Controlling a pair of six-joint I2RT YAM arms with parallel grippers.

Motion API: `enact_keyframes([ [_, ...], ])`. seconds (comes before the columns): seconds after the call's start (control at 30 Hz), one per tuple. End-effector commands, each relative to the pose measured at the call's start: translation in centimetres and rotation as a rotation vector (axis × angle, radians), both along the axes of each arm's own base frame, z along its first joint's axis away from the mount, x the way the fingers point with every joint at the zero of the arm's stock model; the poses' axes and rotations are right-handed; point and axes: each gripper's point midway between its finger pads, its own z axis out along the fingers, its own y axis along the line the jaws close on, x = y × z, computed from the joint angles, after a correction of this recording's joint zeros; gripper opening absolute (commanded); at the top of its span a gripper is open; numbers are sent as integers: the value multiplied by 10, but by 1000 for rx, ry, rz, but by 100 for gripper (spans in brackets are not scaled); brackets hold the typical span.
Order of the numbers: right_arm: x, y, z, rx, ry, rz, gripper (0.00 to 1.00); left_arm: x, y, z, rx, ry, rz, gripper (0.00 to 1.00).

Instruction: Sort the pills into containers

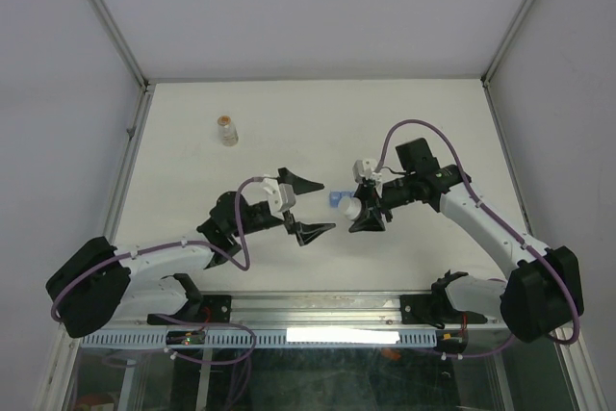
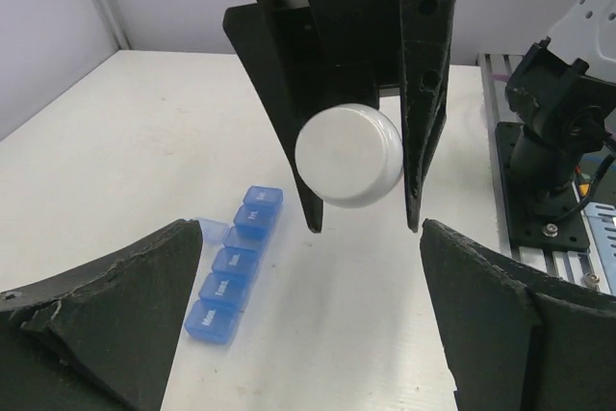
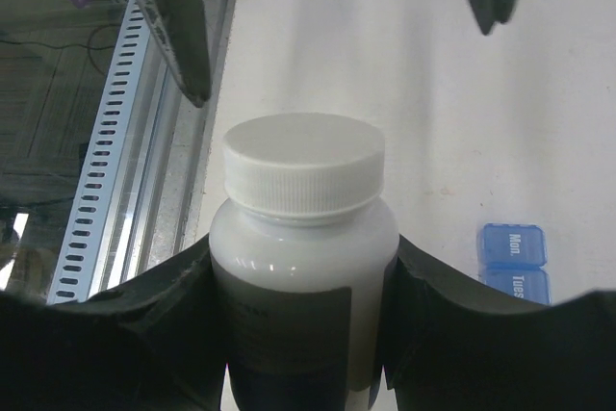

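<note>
My right gripper (image 3: 303, 271) is shut on a white pill bottle (image 3: 303, 238) with a white screw cap, held on its side above the table. The bottle's cap (image 2: 348, 156) faces my left gripper (image 2: 308, 230), which stands wide open a short way in front of it, touching nothing. From above, the left gripper (image 1: 327, 207) and the bottle (image 1: 352, 209) sit mid-table. The containers, a blue pill-organiser strip (image 2: 234, 265), lie on the table under and beside the bottle, one lid raised. No pills show.
A small clear bottle with tan contents (image 1: 227, 129) stands at the back left. A slotted metal rail (image 3: 106, 180) runs along the near table edge. The right arm's base (image 2: 553, 141) is bolted near it. Frame posts and walls enclose the table.
</note>
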Motion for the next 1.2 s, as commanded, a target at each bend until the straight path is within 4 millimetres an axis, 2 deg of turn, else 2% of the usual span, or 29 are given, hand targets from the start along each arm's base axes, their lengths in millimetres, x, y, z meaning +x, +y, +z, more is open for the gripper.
enact_keyframes([
  [0.0, -2, 5, 21, 70, -74, 59, 0, -6, -15, 38, -69, -121, -139, 98],
  [0.07, -1, 5, 21, 69, -74, 60, 0, -7, -20, 38, -70, -116, -165, 96],
  [0.3, -2, 6, 19, 60, -77, 63, 0, -8, -41, 29, -10, -66, -266, 71],
  [0.53, -2, 6, 19, 56, -74, 64, 0, -3, -49, 29, 0, -27, -278, 48],
  [0.7, -2, 7, 18, 53, -74, 63, 0, -3, -51, 29, 3, -8, -287, 39],
  [0.77, -1, 7, 18, 48, -71, 58, 0, -2, -52, 29, 4, 19, -279, 13],
  [0.8, 0, 7, 18, 45, -73, 54, 0, 0, -51, 29, -2, 41, -267, 4],
  [0.83, 2, 6, 18, 43, -76, 45, 0, 0, -50, 29, -10, 63, -258, 0],
  [1.0, 16, 6, 18, 16, -69, -33, 0, 7, -36, 43, -169, 362, -127, 0],
  [1.1, 24, 6, 18, 8, -62, -71, 0, 40, -19, 31, -322, 691, 217, 0],
  [1.13, 25, 7, 17, 4, -58, -78, 0, 44, -18, 23, -342, 762, 340, 0],
  [1.17, 26, 7, 16, 2, -53, -81, 0, 43, -21, 22, -351, 776, 413, 0],
])
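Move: The white cap of the pill bottle my right hand still holds is about 5 cm to my left hand's right, straight ahead of its sideways-pointing fingers and 1 cm higher; the bottle's body is some 8 cm to the right, level with that hand. The blue pill organizer lies on the table, roughly 7 cm forward, 9 cm right and 18 cm below it. From my right hand, the cap is around 4 cm left and 3 cm up. I bring my open left hand about 5 cm to the right onto the bottle cap, yawing it slightly clockwise, and close the fingers from wide open until they pinch the cap's rim. Then I roll that wrist some 25 degrees counter-clockwise, as seen from behind the hand facing the cap, to unscrew it, while my right hand keeps its grip on the bottle nearly in place. ##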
